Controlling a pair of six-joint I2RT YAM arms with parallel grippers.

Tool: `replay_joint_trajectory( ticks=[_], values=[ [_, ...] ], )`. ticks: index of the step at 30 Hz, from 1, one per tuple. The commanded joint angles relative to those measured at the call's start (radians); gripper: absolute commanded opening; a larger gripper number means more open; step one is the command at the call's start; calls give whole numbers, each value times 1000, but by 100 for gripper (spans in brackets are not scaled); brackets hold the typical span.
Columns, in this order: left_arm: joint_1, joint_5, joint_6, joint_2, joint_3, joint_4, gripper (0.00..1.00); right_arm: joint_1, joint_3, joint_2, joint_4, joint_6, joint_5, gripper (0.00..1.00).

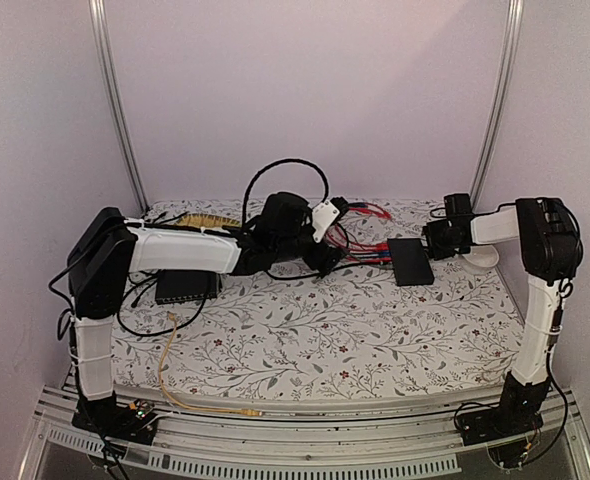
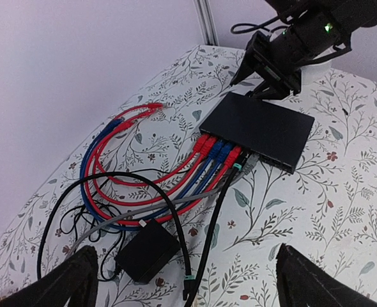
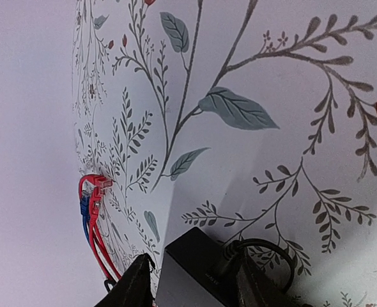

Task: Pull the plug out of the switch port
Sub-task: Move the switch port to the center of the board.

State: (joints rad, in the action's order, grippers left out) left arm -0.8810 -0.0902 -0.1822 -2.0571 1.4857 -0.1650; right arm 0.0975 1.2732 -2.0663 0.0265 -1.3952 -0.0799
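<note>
The flat black switch [image 2: 260,125] [image 1: 410,262] lies on the floral table cover. Along its near edge runs the row of ports [image 2: 234,152], filled with red and blue plugs [image 2: 213,148], a black teal-banded plug [image 2: 238,167] and a grey one. My left gripper [image 2: 187,256] [image 1: 327,258] hovers wide open short of those plugs, holding nothing. My right gripper [image 3: 192,265] [image 2: 271,64] [image 1: 438,240] sits at the switch's far end. Its fingers [image 3: 134,284] are part open on either side of the box [image 3: 198,262], beside a black power lead [image 3: 265,246].
Red and blue cables [image 2: 108,160] loop left of the switch. A small black adapter [image 2: 147,251] and a loose teal-banded plug [image 2: 187,281] lie under my left gripper. A dark grey box [image 1: 187,287] with a yellow cable [image 1: 170,370] sits near the left arm.
</note>
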Motion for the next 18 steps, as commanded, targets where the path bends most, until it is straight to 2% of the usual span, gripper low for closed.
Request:
replay_joint_trajectory(
  ticks=[1,18],
  values=[
    [-14,-11,23,78,-67,-103,97,-4,39,-32,-28,15,33,43],
    [-13,-35,14,195,-123,-157,96,-3,148,-69,-173,74,83,43]
  ],
)
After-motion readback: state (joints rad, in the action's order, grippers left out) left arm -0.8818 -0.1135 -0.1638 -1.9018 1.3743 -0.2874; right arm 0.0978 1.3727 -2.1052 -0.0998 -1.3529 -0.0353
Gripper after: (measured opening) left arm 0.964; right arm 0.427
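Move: The left hand, wide open, has the switch port about 20 cm to its right, some 8 cm ahead and 15 cm below; the black adapter sits roughly 7 cm ahead, 1 cm left and 15 cm below. From the right hand, half closed at the port's far right corner, the port's middle is about 4 cm left, 3 cm back and 3 cm below. The white bowl lies about 12 cm right, 1 cm back; the red and blue plugs are 11 cm left, 1 cm back. The left hand draws away from the switch port and adapter, climbing steadily about 6.5 cm and drifting some 2 cm left, its front tilting up slightly and fingers staying wide open. The right hand stays low at the port's far right corner, shifting only about 1 cm forward and right, its half-closed opening unchanged; whether it touches the port can't be told. ##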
